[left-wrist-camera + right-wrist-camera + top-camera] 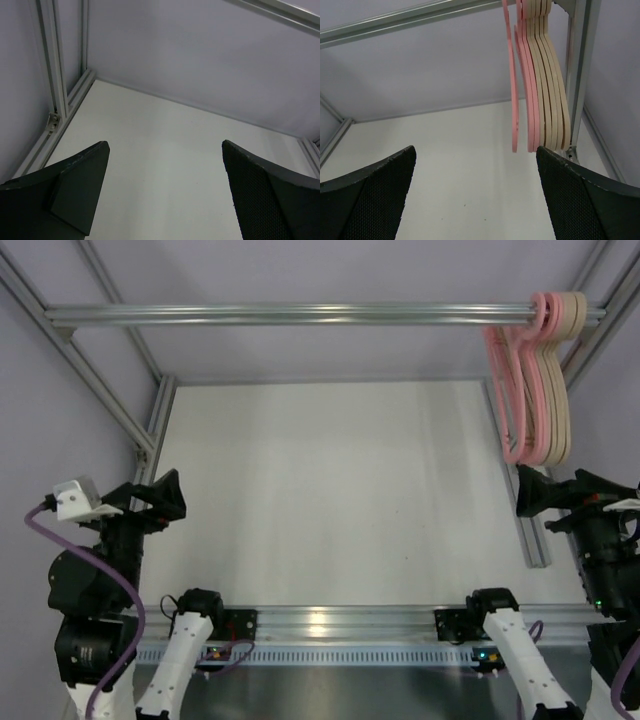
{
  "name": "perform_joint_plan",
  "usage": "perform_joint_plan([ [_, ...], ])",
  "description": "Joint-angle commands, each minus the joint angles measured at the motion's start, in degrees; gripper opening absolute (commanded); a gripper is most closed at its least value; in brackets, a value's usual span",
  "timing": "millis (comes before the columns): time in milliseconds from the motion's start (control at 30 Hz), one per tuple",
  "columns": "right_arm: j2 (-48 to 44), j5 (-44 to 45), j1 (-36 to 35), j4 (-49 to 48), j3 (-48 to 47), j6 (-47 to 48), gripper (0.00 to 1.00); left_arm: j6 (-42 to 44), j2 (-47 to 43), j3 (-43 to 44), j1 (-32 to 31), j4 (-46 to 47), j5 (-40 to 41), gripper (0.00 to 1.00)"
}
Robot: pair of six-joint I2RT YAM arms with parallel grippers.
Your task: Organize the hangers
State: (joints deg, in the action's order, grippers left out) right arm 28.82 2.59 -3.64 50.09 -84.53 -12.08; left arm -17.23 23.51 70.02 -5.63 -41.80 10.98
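Note:
Several hangers [538,380] hang in a tight bunch at the right end of the metal rail [300,313], pink ones on the left and beige ones on the right. In the right wrist view the hangers [540,75] hang edge-on just beyond my right gripper [475,148], which is open and holds nothing. From above, the right gripper [528,492] sits a little below the bunch, apart from it. My left gripper [175,496] hovers at the table's left side, far from the hangers. It is open [165,145] with only bare table between its fingers.
The white table [340,490] is bordered by aluminium frame rails at the left [160,420], right [530,530] and front [340,620]. An upright frame post [577,75] stands right beside the hangers. Slanted frame struts run up both back corners.

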Motion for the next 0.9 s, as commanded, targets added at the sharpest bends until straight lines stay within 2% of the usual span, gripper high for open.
perform_joint_plan([
  [0, -4.02, 5.22, -3.03, -4.38, 2.0, 0.03, 1.0, 1.85, -1.88, 2.75, 0.0, -3.46, 1.41, 0.98],
  [300, -12.64, 9.01, -7.43, -5.88, 7.01, 2.23, 0.99, 1.15, -4.87, 2.58, -0.35, -4.78, 1.76, 0.98],
  [500, -13.96, 8.84, -7.87, -6.05, 7.54, 2.93, 0.99, -0.52, -6.01, 0.47, -1.23, -5.66, 0.27, 0.98],
  [867, -15.63, 7.96, -8.31, -6.05, 10.0, 3.55, 1.0, -1.49, -7.95, -1.38, -5.18, -8.03, 3.16, 0.98],
])
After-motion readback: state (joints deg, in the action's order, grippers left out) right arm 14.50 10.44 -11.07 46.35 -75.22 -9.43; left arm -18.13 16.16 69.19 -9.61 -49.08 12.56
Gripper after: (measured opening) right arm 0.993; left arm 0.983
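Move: The right hand is empty and already clear of the hung hangers. The middle of the pink-and-beige bunch is about 34 cm ahead of it, 6 cm to its right and 5 cm lower; the rail's right end lies some 38 cm ahead, 12 cm right and 10 cm above. From the left hand, also empty, the hangers are about 31 cm ahead, 60 cm to its right and about level in height. With its jaws kept wide open, the right hand draws back about 5 cm away from the hung hangers, drifting slightly to its right while its fingers tip up roughly 10 degrees, then nearly stops and settles a little lower. The left hand, also open, backs off some 3 cm with a slight rise, then sinks about 3 cm over the bare table at its side; neither hand touches anything. ##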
